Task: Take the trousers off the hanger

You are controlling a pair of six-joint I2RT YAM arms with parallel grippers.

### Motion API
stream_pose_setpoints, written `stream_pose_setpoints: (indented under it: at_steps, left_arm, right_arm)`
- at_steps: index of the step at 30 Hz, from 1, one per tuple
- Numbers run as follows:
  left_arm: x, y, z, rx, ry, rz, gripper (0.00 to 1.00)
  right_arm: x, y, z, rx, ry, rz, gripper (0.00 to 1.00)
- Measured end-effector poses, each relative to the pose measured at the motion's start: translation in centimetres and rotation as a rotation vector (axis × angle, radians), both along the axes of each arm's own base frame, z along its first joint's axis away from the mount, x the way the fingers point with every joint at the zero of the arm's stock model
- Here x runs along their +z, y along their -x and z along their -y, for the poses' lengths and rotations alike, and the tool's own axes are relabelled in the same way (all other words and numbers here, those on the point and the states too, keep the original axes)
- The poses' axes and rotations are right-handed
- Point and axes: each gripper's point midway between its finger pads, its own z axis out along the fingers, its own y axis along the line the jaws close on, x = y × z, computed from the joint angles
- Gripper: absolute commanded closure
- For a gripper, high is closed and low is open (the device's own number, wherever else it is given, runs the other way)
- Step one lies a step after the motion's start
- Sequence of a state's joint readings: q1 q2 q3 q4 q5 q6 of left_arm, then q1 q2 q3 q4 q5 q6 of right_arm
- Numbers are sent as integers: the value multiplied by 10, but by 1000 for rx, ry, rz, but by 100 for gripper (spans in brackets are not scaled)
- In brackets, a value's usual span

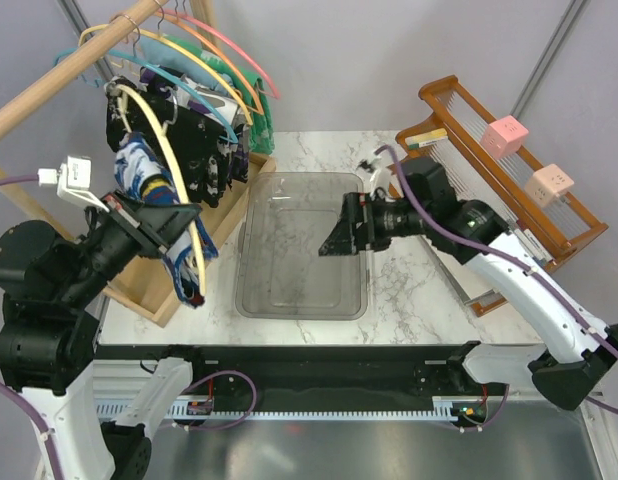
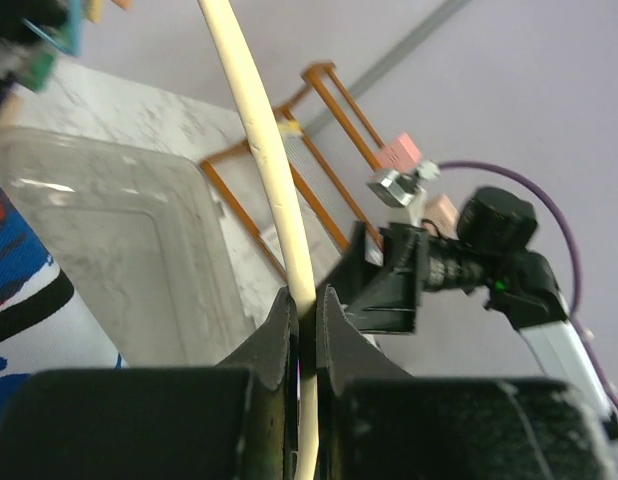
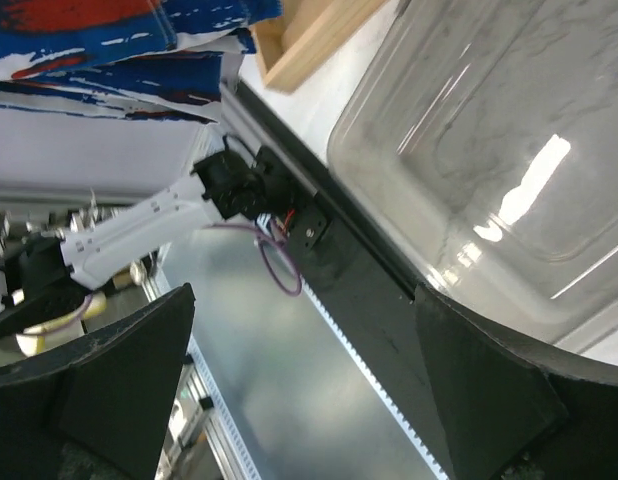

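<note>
The cream hanger [image 1: 167, 152] is held out from the rack at the left, its bar curving down past the left gripper [image 1: 186, 222]. The blue, white, red and black trousers [image 1: 147, 178] drape over it and hang down well past the gripper. My left gripper is shut on the hanger's bar [image 2: 277, 190], clamped between both fingers [image 2: 273, 340]. A strip of the trousers [image 2: 24, 290] shows at the left of that view. My right gripper [image 1: 341, 236] is open and empty, held above the clear bin [image 1: 254, 290]. The trousers [image 3: 99, 45] show at the top left of its view.
A wooden rail [image 1: 59, 75] carries pink, orange and teal hangers and a black speckled garment [image 1: 204, 150]. A wooden crate [image 1: 154, 295] stands under it. An orange wire rack [image 1: 509, 175] with pink blocks stands at the right. The table's front edge [image 1: 309, 350] runs below the bin.
</note>
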State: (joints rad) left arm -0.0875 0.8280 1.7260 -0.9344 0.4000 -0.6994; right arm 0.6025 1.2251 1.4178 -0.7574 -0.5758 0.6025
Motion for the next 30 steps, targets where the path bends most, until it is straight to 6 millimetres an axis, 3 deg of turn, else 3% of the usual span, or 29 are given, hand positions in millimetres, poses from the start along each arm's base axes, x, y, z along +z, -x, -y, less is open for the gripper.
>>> stream_pose_setpoints:
  at_steps: [4, 8, 12, 15, 21, 25, 30]
  left_arm:
    - [-16, 24, 19, -134, 42, -51, 98]
    - [-36, 35, 33, -239, 78, -136, 98]
    - [-50, 45, 42, -311, 108, -196, 98]
    - [-55, 56, 46, -351, 128, -218, 98]
    - [-50, 85, 52, -427, 162, -208, 98]
    - [-47, 98, 53, -452, 176, -197, 98]
    - [-46, 105, 54, -470, 187, -198, 98]
  right_arm:
    - [-10, 38, -38, 118, 26, -29, 2]
    - [-1, 65, -75, 164, -29, -55, 2]
    - [33, 71, -107, 148, -125, -32, 3]
    - [77, 76, -130, 129, -246, 20, 7]
    - [135, 72, -141, 49, -435, 73, 13]
    - [149, 72, -148, 19, -496, 60, 16]
    - [149, 81, -163, 16, -519, 44, 26]
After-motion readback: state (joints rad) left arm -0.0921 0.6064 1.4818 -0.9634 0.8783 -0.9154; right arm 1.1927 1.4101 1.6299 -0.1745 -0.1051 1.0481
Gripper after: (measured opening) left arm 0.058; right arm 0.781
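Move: Hanging from the hanger that the left fingers already pinch, the trousers centre about 12 cm below that hand, 5 cm ahead and 3 cm left; the hanger's middle is some 8 cm ahead and 3 cm left of it. From the open right hand the hanger's middle lies about 27 cm left, 3 cm ahead and 20 cm higher, the trousers level ahead, 27 cm left and 8 cm higher. The tray's middle is 10 cm ahead of the right hand, 4 cm left and 20 cm below. Bringing the hands together over the tray's near left part, the right sweeps left and back towards the hanger, then climbs, about 16 cm left and 15 cm up in all, its fingertips tipping up some 30 degrees and starting to close around the hanger's bar. The left keeps its pinch, drawing the hanger back about 10 cm, rightward and down, while turning clockwise. ##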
